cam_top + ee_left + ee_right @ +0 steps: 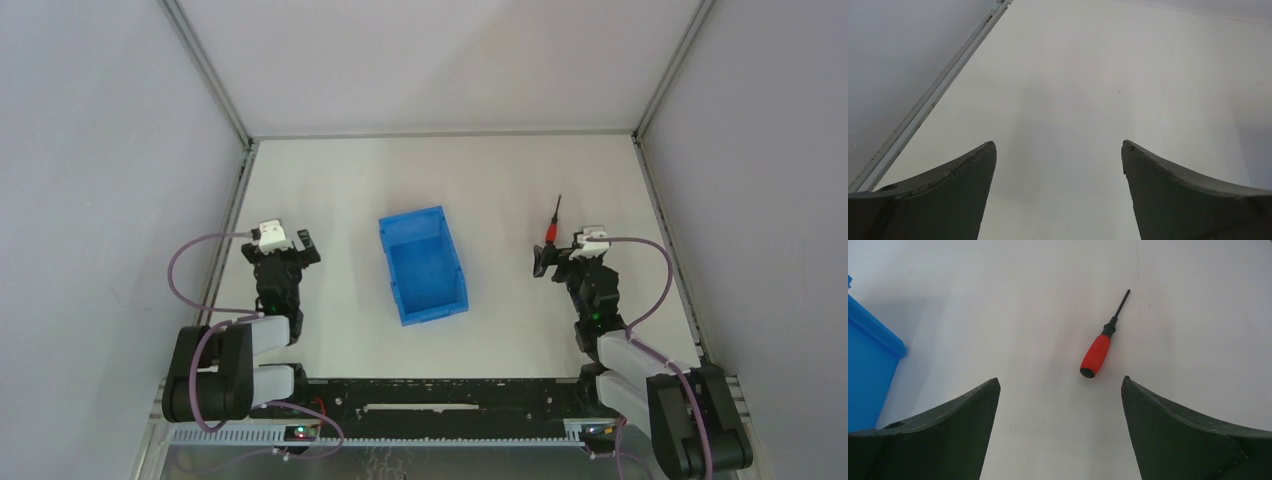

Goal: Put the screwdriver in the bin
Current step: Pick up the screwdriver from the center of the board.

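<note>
The screwdriver (552, 224) lies flat on the white table, red handle toward me and thin black shaft pointing away; the right wrist view shows the screwdriver (1096, 354) just ahead of my fingertips. My right gripper (560, 258) stands open right behind the handle, with nothing between its fingers (955, 420). The blue bin (424, 266) sits upright and looks empty at the table's middle; the bin's corner (868, 370) fills the left edge of the right wrist view. My left gripper (290, 243) is open over bare table to the bin's left, holding nothing.
Grey enclosure walls with metal frame rails (232, 215) border the table on the left, right and back. A black rail (440, 395) with cabling runs between the two arm bases at the near edge.
</note>
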{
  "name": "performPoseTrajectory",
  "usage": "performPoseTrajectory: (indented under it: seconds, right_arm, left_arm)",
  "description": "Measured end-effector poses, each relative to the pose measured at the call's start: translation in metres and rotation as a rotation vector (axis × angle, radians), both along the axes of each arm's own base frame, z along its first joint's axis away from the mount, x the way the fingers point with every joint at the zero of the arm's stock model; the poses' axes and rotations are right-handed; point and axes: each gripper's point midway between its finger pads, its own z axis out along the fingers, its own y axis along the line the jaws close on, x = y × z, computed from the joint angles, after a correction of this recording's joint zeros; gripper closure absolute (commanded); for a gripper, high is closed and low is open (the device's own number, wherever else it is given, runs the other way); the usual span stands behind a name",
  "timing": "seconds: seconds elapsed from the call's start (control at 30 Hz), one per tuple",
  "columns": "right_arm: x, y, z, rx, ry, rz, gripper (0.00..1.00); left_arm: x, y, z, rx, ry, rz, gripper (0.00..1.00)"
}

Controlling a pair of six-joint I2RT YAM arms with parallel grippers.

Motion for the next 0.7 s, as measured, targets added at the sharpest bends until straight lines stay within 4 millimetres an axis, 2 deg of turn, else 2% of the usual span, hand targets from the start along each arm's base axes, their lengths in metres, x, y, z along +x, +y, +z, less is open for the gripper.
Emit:
performPoseTrajectory:
  seconds: [0.37, 0.43, 0.7]
  right_arm:
    - [0.007, 0.001, 0.006, -0.007, 0.048, 0.001, 0.00]
    - [0.008, 0.001, 0.017, -0.007, 0.044, 0.001, 0.00]
    - [0.006, 0.000, 0.091, 0.006, -0.026, -0.006, 0.00]
  left_arm:
    - [0.000, 0.000, 0.000, 0.000, 0.000, 0.000, 0.00]
    - [0.000, 0.000, 0.000, 0.000, 0.000, 0.000, 0.00]
    - [0.000, 0.000, 0.000, 0.000, 0.000, 0.000, 0.00]
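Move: Nearly straight ahead of the open right hand, about 15 cm out and some 10 cm below it, the screwdriver lies on the table, red handle nearest and shaft pointing away. The blue bin stands roughly 33 cm to that hand's left and about 3 cm farther out than the hand, its middle some 7 cm lower. From the left hand the screwdriver lies about 14 cm ahead and 65 cm to the right, about 10 cm lower. Rising almost straight up, the right hand gains about 9 cm, slowly at first with a forward creep of about 1 cm, then briskly. The climb takes it higher above the table and away from the screwdriver, fingers kept wide open and still pointing forward with hardly any tilt, touching nothing. ##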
